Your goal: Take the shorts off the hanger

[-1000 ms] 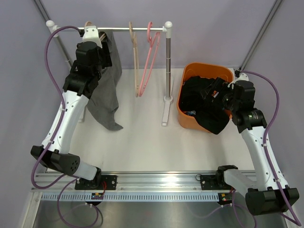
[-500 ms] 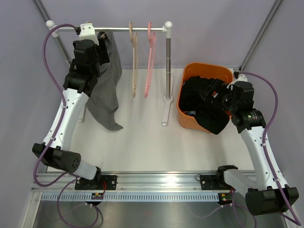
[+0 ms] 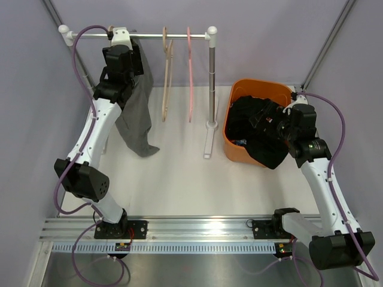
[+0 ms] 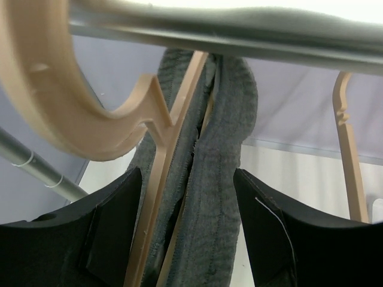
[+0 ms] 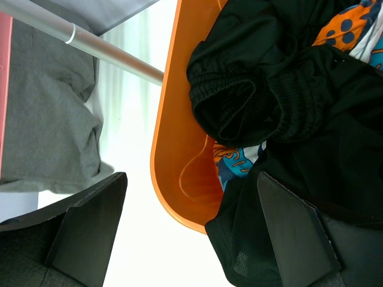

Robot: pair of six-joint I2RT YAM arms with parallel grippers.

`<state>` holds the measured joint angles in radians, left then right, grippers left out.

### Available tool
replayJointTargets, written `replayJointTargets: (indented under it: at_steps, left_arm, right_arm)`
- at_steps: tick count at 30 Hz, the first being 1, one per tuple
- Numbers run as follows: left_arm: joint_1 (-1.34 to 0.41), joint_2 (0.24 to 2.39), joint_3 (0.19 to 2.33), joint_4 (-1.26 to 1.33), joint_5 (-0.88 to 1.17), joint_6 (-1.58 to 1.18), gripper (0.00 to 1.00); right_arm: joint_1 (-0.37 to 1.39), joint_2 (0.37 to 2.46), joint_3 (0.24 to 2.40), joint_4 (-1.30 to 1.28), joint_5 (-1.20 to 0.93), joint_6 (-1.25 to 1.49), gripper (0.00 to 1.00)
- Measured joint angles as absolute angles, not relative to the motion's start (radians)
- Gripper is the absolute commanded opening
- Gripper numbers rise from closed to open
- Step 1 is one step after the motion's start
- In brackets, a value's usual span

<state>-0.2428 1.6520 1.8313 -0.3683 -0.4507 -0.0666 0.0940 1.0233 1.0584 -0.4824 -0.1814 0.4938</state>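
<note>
The grey shorts (image 3: 137, 113) hang on a tan plastic hanger (image 4: 158, 179) from the rail (image 3: 161, 36) at the back left. My left gripper (image 3: 128, 48) is up at the rail. It stands open astride the waistband (image 4: 221, 179) and the hanger, with the fabric loose between the fingers. The black shorts (image 3: 257, 137) lie heaped in the orange basket (image 3: 257, 85) and spill over its near rim. The printed shorts (image 5: 353, 24) show under them. My right gripper (image 3: 266, 116) hovers open over the basket's right side with nothing in it (image 5: 191, 185).
An empty tan hanger (image 3: 166, 78) and a pink hanger (image 3: 190, 78) hang further right on the rail. The rack's upright pole (image 3: 210, 78) and its foot (image 3: 208, 140) stand between the hangers and the basket. Purple cloth walls close in the back and sides.
My left arm has dipped slightly and reached in toward the rail, and the grey shorts' hem has swung right and up. The two empty hangers have swung straighter. The right arm has hardly moved.
</note>
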Motion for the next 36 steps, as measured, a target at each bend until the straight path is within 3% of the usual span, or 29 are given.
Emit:
replayJointTargets:
  at_steps: [12,36]
  left_arm:
    - [-0.242,1.682,1.837,-0.334,-0.48,-0.033,0.63]
    - [-0.226,1.747,1.931,-0.373,-0.52,-0.015,0.44]
  right_arm:
    - [0.094,1.037,1.037,-0.451,-0.204,0.494,0.99]
    - [0.094,1.048,1.037,-0.438,-0.212,0.494,0.99]
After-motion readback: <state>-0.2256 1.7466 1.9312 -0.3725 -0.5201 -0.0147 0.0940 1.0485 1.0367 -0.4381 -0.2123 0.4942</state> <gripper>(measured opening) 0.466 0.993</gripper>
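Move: Under the left end of the rail, the left hand already has the beige hanger's neck between its open fingers, about 1 cm left, 1 cm ahead and 1 cm above. The rail runs about 2 cm ahead and 5 cm above. The grey shorts' middle hangs about 17 cm below, 2 cm to the right and 2 cm back; an empty beige hanger is some 13 cm right, 2 cm back and 8 cm below. From the right hand, that neck lies about 45 cm left, 17 cm ahead and 12 cm above. Easing forward about 2 cm and left 1.5 cm under the rail, the left hand dips about 1 cm, then climbs back to its starting height. Its fingers narrow steadily from about two thirds open to just under half around the neck of the grey shorts' hanger, without fully shutting; a firm pinch can't be made out. ##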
